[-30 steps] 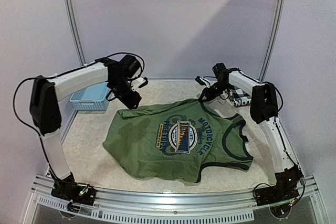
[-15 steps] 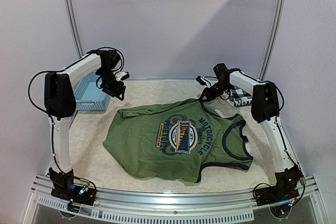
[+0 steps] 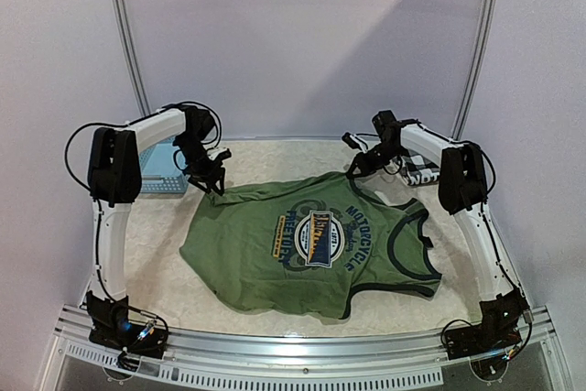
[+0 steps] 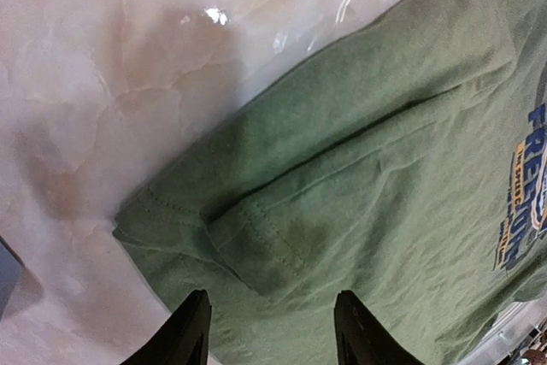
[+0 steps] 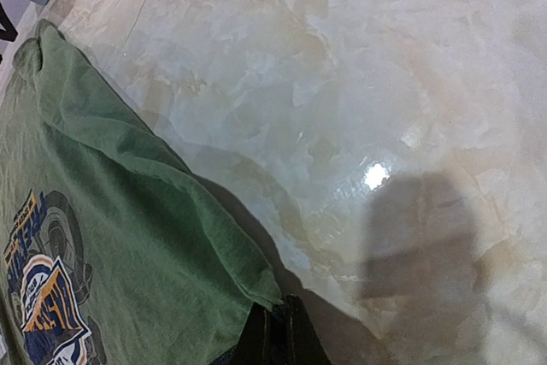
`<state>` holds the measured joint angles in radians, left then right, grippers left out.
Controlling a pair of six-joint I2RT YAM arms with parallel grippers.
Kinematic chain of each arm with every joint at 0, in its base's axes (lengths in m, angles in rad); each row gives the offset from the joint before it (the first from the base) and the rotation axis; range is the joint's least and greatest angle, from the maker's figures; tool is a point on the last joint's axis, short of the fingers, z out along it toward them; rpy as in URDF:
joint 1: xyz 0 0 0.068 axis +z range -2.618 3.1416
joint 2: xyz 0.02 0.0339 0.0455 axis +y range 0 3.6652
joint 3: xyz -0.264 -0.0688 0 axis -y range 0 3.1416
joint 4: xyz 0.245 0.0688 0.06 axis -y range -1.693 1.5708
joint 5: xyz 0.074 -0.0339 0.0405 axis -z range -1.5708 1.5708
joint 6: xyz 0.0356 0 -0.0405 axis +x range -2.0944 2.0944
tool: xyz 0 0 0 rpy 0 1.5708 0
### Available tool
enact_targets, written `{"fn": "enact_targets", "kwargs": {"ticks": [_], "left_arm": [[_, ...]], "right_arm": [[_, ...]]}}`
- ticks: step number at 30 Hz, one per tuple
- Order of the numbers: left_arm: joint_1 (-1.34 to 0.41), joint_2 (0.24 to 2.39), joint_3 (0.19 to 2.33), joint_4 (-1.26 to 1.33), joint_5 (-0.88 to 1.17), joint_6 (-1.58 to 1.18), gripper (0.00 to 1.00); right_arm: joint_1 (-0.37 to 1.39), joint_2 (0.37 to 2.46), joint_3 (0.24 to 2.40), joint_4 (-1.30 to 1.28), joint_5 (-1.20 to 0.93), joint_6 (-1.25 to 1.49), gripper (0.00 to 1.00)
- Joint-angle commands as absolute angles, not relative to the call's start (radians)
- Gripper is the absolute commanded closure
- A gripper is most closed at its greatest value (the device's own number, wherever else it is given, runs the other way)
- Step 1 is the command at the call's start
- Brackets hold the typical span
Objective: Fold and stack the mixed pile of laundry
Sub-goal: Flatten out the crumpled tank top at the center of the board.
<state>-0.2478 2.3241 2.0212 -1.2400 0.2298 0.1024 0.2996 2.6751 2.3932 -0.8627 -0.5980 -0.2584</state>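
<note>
The olive-green sleeveless shirt (image 3: pixel 240 243) lies spread on the marble table, emblem up. My left gripper (image 3: pixel 215 185) hangs low over its far-left hem corner. In the left wrist view its gripper (image 4: pixel 272 298) is open, with the turned-over corner of the shirt (image 4: pixel 385 168) between and just beyond the fingers (image 4: pixel 195 322). My right gripper (image 3: pixel 353 171) is shut on the shirt's far edge near the shoulder. The right wrist view shows that gripper (image 5: pixel 279 309) pinching the green cloth (image 5: pixel 102 211), slightly lifted. The checked shirt (image 3: pixel 422 174) lies at the back right, mostly hidden by the right arm.
A light blue lattice basket (image 3: pixel 157 177) stands at the back left, partly behind the left arm. Bare marble table (image 3: pixel 275 160) runs along the back between the grippers. A metal rail (image 3: pixel 302 347) marks the near edge.
My left gripper lifted toward the basket, then came down onto the shirt's far-left corner, its jaws narrowing a little. The right gripper and the shirt have stayed put.
</note>
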Motion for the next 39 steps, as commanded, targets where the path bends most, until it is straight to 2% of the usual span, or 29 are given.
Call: {"fn": "enact_targets", "kwargs": {"ticks": [1, 6, 9, 17, 19, 24, 39], "left_arm": [[-0.251, 2.380, 2.046, -1.203, 0.254, 0.093, 0.51], [-0.248, 2.416, 2.071, -1.177, 0.256, 0.096, 0.53], [-0.247, 2.431, 2.088, -1.176, 0.281, 0.106, 0.58], [-0.246, 2.420, 2.083, -1.169, 0.322, 0.128, 0.76], [-0.244, 2.416, 2.086, -1.166, 0.324, 0.128, 0.86], [-0.245, 2.345, 2.061, -1.117, 0.285, 0.109, 1.00], [-0.247, 1.753, 1.746, -0.862, 0.124, 0.077, 1.00]], "right_arm": [[0.293, 2.620, 2.382, -0.854, -0.614, -0.240, 1.00], [0.292, 2.617, 2.382, -0.859, -0.615, -0.232, 1.00], [0.292, 2.619, 2.382, -0.863, -0.613, -0.232, 1.00], [0.293, 2.622, 2.381, -0.859, -0.607, -0.224, 1.00], [0.295, 2.622, 2.379, -0.862, -0.606, -0.222, 1.00], [0.295, 2.595, 2.368, -0.876, -0.605, -0.233, 1.00], [0.293, 2.226, 2.266, -0.927, -0.528, -0.357, 1.00]]}}
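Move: The left hand hovers open almost over the tank top's folded far-left corner, which is about 2 cm ahead, 2 cm right and 3 cm below; the blue basket stands some 13 cm left and 9 cm ahead. The printed logo lies roughly 22 cm right and 12 cm back. For the right hand, already pinching the far-right edge, that same free corner is about 27 cm left and 6 cm back, and the checked shirt is some 17 cm right and 4 cm ahead. The left hand sinks about 3 cm onto the folded corner of the tank top, edging slightly forward and right, and shuts its fingers on the cloth while the right hand stays put with its pinch kept. Then both go up almost together, the left some 20 cm with its fingers tipping forward about 30 degrees, the right some 15 cm with a smaller forward tip, lifting the far edge between them. ##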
